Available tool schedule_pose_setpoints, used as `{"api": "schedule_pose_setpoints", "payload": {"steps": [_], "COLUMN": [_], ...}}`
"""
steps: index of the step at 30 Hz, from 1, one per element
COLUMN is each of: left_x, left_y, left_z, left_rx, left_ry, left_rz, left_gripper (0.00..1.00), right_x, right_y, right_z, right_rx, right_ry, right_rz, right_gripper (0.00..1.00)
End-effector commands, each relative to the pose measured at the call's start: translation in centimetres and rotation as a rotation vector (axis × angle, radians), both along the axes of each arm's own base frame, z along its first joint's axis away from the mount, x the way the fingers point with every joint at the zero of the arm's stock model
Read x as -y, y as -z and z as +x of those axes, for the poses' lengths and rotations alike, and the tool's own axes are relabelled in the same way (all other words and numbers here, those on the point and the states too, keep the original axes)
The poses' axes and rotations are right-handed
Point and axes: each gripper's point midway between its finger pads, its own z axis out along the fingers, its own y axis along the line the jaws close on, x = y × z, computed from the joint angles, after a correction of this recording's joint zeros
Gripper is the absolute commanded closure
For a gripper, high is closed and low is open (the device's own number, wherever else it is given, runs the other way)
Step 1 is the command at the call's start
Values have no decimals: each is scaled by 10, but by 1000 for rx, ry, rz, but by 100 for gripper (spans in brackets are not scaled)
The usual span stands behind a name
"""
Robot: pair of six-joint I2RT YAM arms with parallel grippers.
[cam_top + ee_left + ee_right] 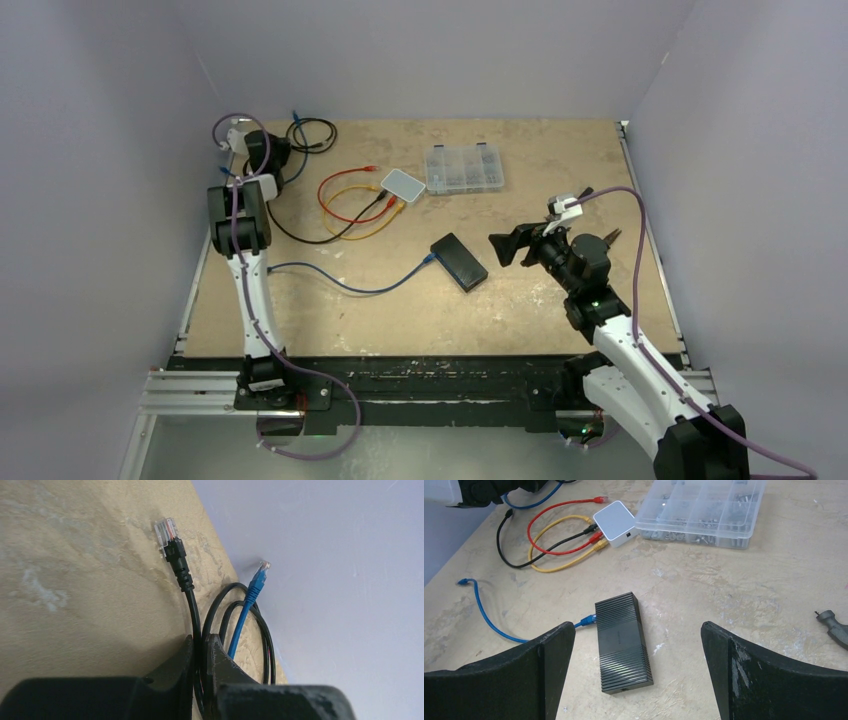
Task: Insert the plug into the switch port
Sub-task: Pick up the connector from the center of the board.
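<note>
A black cable ends in a clear plug (167, 532) with a black boot, pointing away over the wooden table near the far left wall. My left gripper (200, 640) is shut on this black cable a short way behind the plug; in the top view it (278, 152) sits at the table's far left corner. The black ribbed switch (622, 640) lies flat mid-table (459, 261), with a blue cable (586, 620) plugged into its left side near the far end. My right gripper (636, 627) hangs open just above and to the right of the switch (505, 247), holding nothing.
A small white box (404, 184) has red, yellow and black cables plugged in. A clear parts organiser (464, 168) stands to the right of it. A loose blue plug (260, 572) and black cable loops lie by the left gripper. A dark tool (834, 625) lies at the right.
</note>
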Motion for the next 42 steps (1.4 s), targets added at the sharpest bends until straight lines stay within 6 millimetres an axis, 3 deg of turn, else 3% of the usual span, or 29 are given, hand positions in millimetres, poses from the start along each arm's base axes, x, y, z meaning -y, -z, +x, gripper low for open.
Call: {"api": "schedule_pose_setpoints", "payload": {"steps": [1, 6, 9, 15, 16, 21, 23, 29, 34, 40, 42], "left_x": [-13, -9, -6, -3, 1, 22, 30, 50, 66, 86, 95], "left_y": [-6, -90, -130, -172, -186, -211, -225, -302, -356, -413, -417], "left_z": [-22, -23, -36, -89, -101, -144, -153, -173, -202, -237, -241], "left_rx": [-42, 93, 133, 168, 197, 278, 294, 408, 495, 624, 616], "left_ry": [33, 124, 142, 91, 87, 112, 140, 232, 275, 334, 364], "left_rz": [7, 86, 106, 97, 89, 50, 69, 108, 154, 210, 242], "left_gripper": [100, 100, 100, 100, 100, 100, 100, 100, 100, 100, 100], "right_x": [2, 2, 0, -4, -4, -10, -11, -8, -6, -7, -7], "right_y": [-11, -14, -16, -27, -29, -41, -46, -58, -67, -75, -76], "right_z": [5, 5, 3, -4, -5, -12, -16, -28, -36, -42, -44], "right_rx": [45, 49, 41, 45, 48, 48, 51, 69, 93, 113, 117], "right_ry": [18, 15, 2, -20, -22, -67, -80, -88, -93, -107, -109], "right_rz": [-1, 5, 9, 33, 37, 55, 54, 49, 58, 63, 64], "right_gripper": [1, 1, 2, 2, 2, 3, 2, 3, 2, 2, 3]}}
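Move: The left hand already pinches the black cable at table level, its black plug sticking out about 5 cm to the hand's left and 1 cm ahead. The rest of the black coil lies some 11 cm to the hand's right and 2 cm ahead, the blue plug 6 cm right and 7 cm ahead, the white box roughly 35 cm right and 11 cm back. From the right hand, the black plug is about 59 cm left, 40 cm ahead and 18 cm below. Left hand, still pinching the black cable, lifts about 37 cm, drawing back 22; the right hand rises 5. ##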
